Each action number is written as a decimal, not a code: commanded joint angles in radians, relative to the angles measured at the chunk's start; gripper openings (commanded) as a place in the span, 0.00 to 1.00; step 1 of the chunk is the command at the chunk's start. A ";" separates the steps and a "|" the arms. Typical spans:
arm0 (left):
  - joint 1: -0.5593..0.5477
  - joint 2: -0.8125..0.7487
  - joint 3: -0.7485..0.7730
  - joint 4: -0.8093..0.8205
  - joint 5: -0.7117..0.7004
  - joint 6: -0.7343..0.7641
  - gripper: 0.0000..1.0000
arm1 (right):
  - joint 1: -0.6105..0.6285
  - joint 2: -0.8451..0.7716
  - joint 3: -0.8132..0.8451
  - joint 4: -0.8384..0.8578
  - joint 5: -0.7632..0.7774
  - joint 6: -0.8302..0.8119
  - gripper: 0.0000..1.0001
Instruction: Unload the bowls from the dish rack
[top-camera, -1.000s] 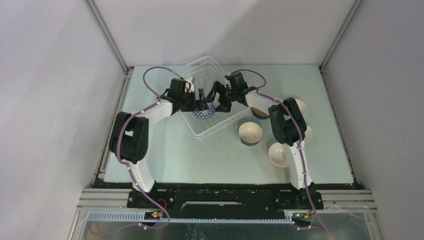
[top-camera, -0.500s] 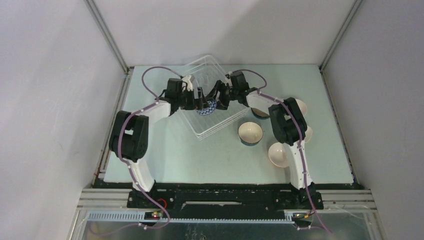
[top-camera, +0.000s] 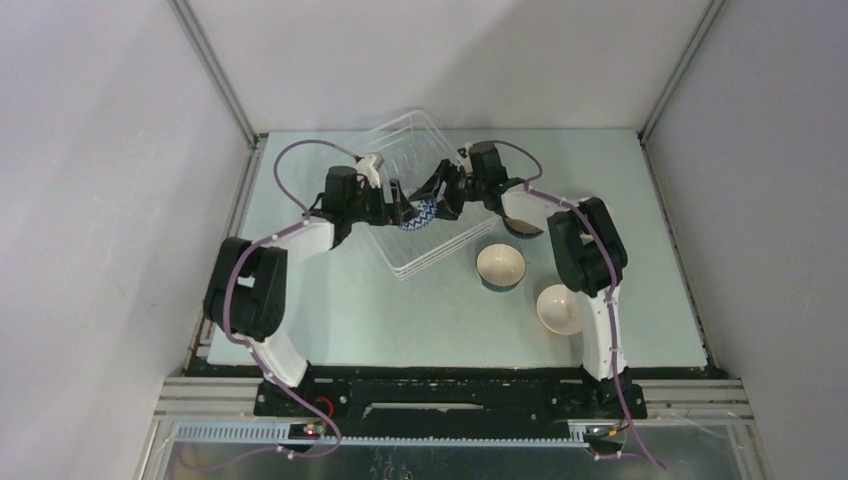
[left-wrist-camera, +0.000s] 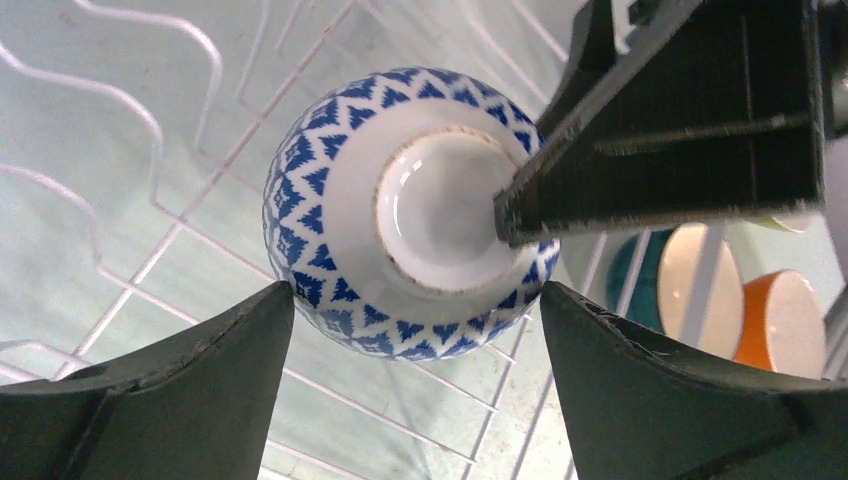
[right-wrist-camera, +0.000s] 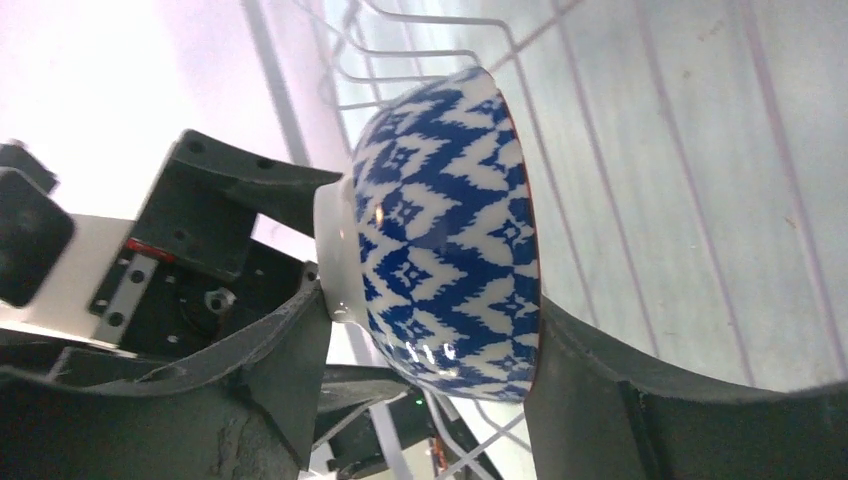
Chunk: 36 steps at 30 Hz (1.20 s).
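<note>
A blue-and-white patterned bowl (top-camera: 418, 213) is held on its side above the white wire dish rack (top-camera: 420, 135). My right gripper (top-camera: 434, 203) is shut on it. In the right wrist view, one finger presses its white foot and the other its rim, with the bowl (right-wrist-camera: 450, 230) between them. My left gripper (left-wrist-camera: 412, 300) is closed on the bowl too. Its tips clamp the bowl by its sides. A finger of the right gripper lies across the foot ring. In the top view the left gripper (top-camera: 396, 206) sits at the bowl's left.
Outside the rack on the right stand a cream-inside teal bowl (top-camera: 500, 265), a white bowl (top-camera: 560, 308) and a brown-inside bowl (top-camera: 522, 225). The left wrist view shows the teal bowl (left-wrist-camera: 690, 290) and an orange bowl (left-wrist-camera: 785, 320) past the rack wires (left-wrist-camera: 150, 120).
The right gripper has closed on the bowl, which has tipped from lying down onto its side. The left arm has risen slightly with its jaws closed on the bowl.
</note>
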 joint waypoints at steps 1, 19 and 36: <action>-0.031 -0.075 -0.065 0.174 0.144 -0.077 0.92 | -0.007 -0.123 0.006 0.204 -0.056 0.101 0.00; -0.031 -0.132 -0.118 0.291 0.155 -0.147 0.95 | -0.077 -0.178 0.019 -0.097 0.008 -0.090 0.00; -0.263 -0.683 -0.208 -0.098 -0.350 -0.080 0.99 | -0.118 -0.490 0.319 -1.094 0.900 -0.555 0.00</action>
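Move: The patterned bowl, tipped and already off the rack floor, sits between the two hands' fingers, about 2 cm left of the right hand point and 3 cm to the right of the left one, a centimetre lower. The rack's middle lies some 5 cm ahead of the right hand, 3 cm left, 8 below. From the right hand, the dark bowl stands level, 19 cm right, and the teal bowl 11 cm back, 13 right. Right hand shuts on patterned bowl's rim, carries it 20 cm up, 16 right; left withdraws up and back. ##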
